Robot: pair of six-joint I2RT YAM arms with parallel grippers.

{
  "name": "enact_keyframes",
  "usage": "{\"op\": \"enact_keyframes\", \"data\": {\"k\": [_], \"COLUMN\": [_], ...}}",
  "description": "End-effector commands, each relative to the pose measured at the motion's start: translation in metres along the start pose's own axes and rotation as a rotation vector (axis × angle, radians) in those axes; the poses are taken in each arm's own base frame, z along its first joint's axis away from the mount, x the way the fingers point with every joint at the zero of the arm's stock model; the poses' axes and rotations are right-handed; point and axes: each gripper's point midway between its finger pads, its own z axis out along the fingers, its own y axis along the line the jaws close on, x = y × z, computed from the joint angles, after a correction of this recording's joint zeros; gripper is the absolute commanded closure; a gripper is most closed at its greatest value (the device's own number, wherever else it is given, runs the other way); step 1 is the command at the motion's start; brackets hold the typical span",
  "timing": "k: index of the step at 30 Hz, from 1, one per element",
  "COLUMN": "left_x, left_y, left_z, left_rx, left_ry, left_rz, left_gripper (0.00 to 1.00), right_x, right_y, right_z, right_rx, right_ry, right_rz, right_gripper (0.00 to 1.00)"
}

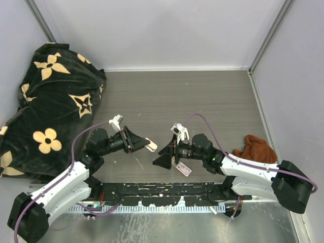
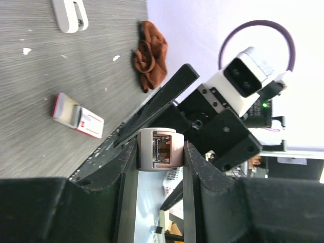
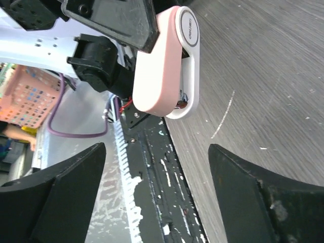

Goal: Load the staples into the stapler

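My left gripper (image 1: 143,143) is shut on a small pink-and-white stapler (image 1: 151,146), holding it above the table with its free end pointing right. In the left wrist view the stapler's end (image 2: 161,148) is clamped between the fingers of my left gripper (image 2: 159,154). My right gripper (image 1: 163,155) faces it from the right, open wide and holding nothing. Seen from the right wrist, the stapler (image 3: 167,66) hangs ahead of the right gripper (image 3: 157,152), apart from both fingers. The staples box (image 1: 183,168), with its red-and-white label, lies on the table under the right wrist. Its tan tray is partly slid out (image 2: 77,116).
A black blanket with cream flowers (image 1: 50,111) fills the left side. A brown cloth (image 1: 255,148) is bunched at the right, beside the right arm. Another white stapler (image 2: 69,14) lies on the table beyond the box. A black rail (image 1: 152,190) runs along the near edge.
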Motion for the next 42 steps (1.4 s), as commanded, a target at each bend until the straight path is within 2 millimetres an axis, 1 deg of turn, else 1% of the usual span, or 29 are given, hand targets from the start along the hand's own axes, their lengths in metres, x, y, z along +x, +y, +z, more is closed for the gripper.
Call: {"op": "enact_keyframes", "data": {"k": [1, 2, 5, 8, 10, 13, 14, 20, 26, 32, 39, 41, 42], "left_x": [-0.004, -0.003, 0.001, 0.006, 0.010, 0.015, 0.016, 0.021, 0.024, 0.027, 0.030, 0.030, 0.031], "left_y": [-0.059, -0.061, -0.069, -0.079, -0.085, -0.096, -0.097, -0.098, -0.101, -0.106, -0.110, -0.110, -0.109], "left_z": [-0.006, -0.007, -0.011, -0.016, -0.019, -0.024, -0.026, -0.028, -0.030, -0.034, -0.037, -0.037, -0.037], "left_rx": [0.190, 0.197, 0.224, 0.256, 0.276, 0.307, 0.313, 0.317, 0.332, 0.351, 0.373, 0.374, 0.372], "left_ry": [0.023, 0.029, 0.055, 0.084, 0.108, 0.139, 0.146, 0.173, 0.197, 0.215, 0.226, 0.229, 0.233], "left_rz": [0.041, 0.046, 0.064, 0.086, 0.102, 0.125, 0.131, 0.134, 0.146, 0.161, 0.174, 0.177, 0.176], "left_gripper": [1.00, 1.00, 1.00, 1.00, 1.00, 1.00, 1.00, 1.00, 1.00, 1.00, 1.00, 1.00, 1.00], "right_x": [-0.026, -0.026, -0.028, -0.031, -0.030, -0.035, -0.036, -0.043, -0.050, -0.052, -0.058, -0.060, -0.061], "right_y": [0.029, 0.032, 0.036, 0.040, 0.047, 0.056, 0.059, 0.073, 0.079, 0.075, 0.076, 0.079, 0.079], "right_z": [-0.002, -0.002, -0.006, -0.010, -0.011, -0.013, -0.013, -0.015, -0.015, -0.009, -0.005, -0.005, -0.006], "right_rx": [-0.133, -0.160, -0.215, -0.258, -0.300, -0.361, -0.380, -0.463, -0.483, -0.470, -0.484, -0.499, -0.504], "right_ry": [-0.082, -0.078, -0.075, -0.059, -0.039, -0.040, -0.041, -0.037, -0.046, -0.035, -0.047, -0.057, -0.063], "right_rz": [-0.050, -0.051, -0.037, -0.020, -0.013, 0.001, 0.011, 0.041, 0.040, 0.058, 0.083, 0.086, 0.091], "right_gripper": [0.20, 0.24, 0.29, 0.39, 0.43, 0.52, 0.52, 0.55, 0.56, 0.65, 0.79, 0.85, 0.91]}}
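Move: My left hand already holds the pink stapler by one end; the stapler's middle is about 2 cm to that hand's right, level with it in depth and height. From my open right hand the stapler is some 5 cm to the left, 4 cm ahead and about 1 cm higher. The staple box lies roughly 11 cm right of my right hand, about 1 cm back and 15 cm below; the white stapler is about 17 cm ahead, 12 cm right, equally low. I bring my right fingers from wide open to nearly shut around the pink stapler's free end, while both hands rise about 7 cm. My left keeps its grip, drawing the stapler back some 5 cm and swinging about 15 degrees clockwise; my right eases back a few centimetres, turns counter-clockwise and tips its fingers upward by roughly as much. ##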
